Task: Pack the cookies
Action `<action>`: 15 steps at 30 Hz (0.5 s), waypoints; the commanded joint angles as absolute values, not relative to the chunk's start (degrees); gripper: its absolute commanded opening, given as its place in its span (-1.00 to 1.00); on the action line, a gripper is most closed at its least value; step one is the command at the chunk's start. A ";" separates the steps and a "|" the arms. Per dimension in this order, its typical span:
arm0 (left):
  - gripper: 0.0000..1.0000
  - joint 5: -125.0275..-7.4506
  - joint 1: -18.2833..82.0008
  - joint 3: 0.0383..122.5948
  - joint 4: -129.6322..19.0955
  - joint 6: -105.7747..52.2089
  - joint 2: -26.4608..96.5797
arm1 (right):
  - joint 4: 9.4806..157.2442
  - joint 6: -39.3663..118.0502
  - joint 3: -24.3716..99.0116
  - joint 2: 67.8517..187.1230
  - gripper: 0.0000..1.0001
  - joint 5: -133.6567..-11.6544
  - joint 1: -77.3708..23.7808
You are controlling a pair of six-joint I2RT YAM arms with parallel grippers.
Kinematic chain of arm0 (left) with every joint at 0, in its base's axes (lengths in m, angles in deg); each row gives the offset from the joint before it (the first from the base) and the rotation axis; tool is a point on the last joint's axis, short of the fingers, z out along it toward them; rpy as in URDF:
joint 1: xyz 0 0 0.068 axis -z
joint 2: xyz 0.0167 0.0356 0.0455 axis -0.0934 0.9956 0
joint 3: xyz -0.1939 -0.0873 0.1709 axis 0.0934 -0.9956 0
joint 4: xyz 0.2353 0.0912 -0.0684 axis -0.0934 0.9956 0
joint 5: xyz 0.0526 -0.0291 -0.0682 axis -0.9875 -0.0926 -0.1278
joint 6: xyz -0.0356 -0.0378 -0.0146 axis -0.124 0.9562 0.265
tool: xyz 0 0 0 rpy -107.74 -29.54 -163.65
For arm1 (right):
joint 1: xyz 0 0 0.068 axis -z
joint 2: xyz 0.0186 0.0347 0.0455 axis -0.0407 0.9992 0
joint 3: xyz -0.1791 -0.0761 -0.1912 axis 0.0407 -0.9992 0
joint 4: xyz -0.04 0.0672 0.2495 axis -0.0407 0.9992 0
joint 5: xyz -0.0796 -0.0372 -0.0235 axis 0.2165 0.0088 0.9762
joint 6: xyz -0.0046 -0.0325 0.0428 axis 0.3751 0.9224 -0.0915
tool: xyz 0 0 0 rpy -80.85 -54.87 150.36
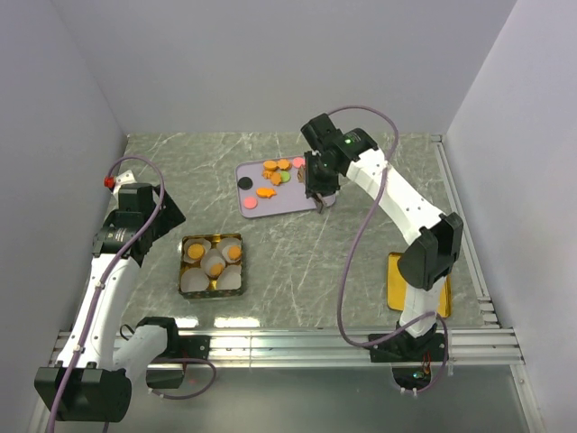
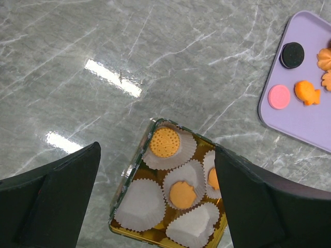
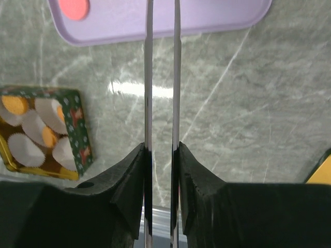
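Several cookies (image 1: 275, 171), mostly orange with pink, green and black ones, lie on a lilac tray (image 1: 270, 206). Three orange cookies (image 2: 164, 142) sit in white paper cups inside a gold tin (image 1: 183, 262); the other cups hold nothing. My left gripper (image 2: 158, 150) hangs open beside the tin, apart from it. At the tray's right edge hovers my right gripper (image 1: 320, 200). Its two thin metal blades (image 3: 148, 77) run parallel with a narrow gap. Their tips lie beyond the top of the right wrist view, so anything pinched there is hidden.
A flat yellow piece (image 1: 397, 280) lies on the marble table by the right arm's base. The tin's green patterned side wall (image 3: 77, 129) shows at the left of the right wrist view. Grey walls close the table in on three sides.
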State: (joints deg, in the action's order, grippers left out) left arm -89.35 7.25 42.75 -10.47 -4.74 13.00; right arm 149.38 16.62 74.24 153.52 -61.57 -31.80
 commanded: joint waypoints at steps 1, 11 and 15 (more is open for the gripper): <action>0.99 -89.61 7.03 43.11 -11.51 -5.32 12.04 | 145.18 15.49 69.80 148.55 -0.57 -61.24 -33.17; 0.99 -89.09 7.29 43.20 -11.33 -5.40 12.21 | 145.79 13.20 66.37 144.41 -0.60 -60.44 -37.83; 0.98 -88.74 7.38 43.02 -11.50 -5.58 12.21 | 145.43 11.88 65.84 143.53 -0.60 -60.97 -42.13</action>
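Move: The cookie box, with its two front paper cups empty, has its middle about 28 cm to the right hand's left, 14 cm back and 18 cm lower. The lilac tray's middle lies some 8 cm ahead and 8 cm left, 19 cm down; the pink cookie at its near left corner is about 19 cm left and 3 cm ahead. From the idle left hand, the box is around 6 cm back and 7 cm to the right. Back towards its base, about 5 cm, the right hand draws away from the tray, its path bending left towards the cookie box, some 2.5 cm by the end. It dips a centimetre or two on the way and climbs back to nearly the same height, fingers keeping their grip, wrist barely turning. ##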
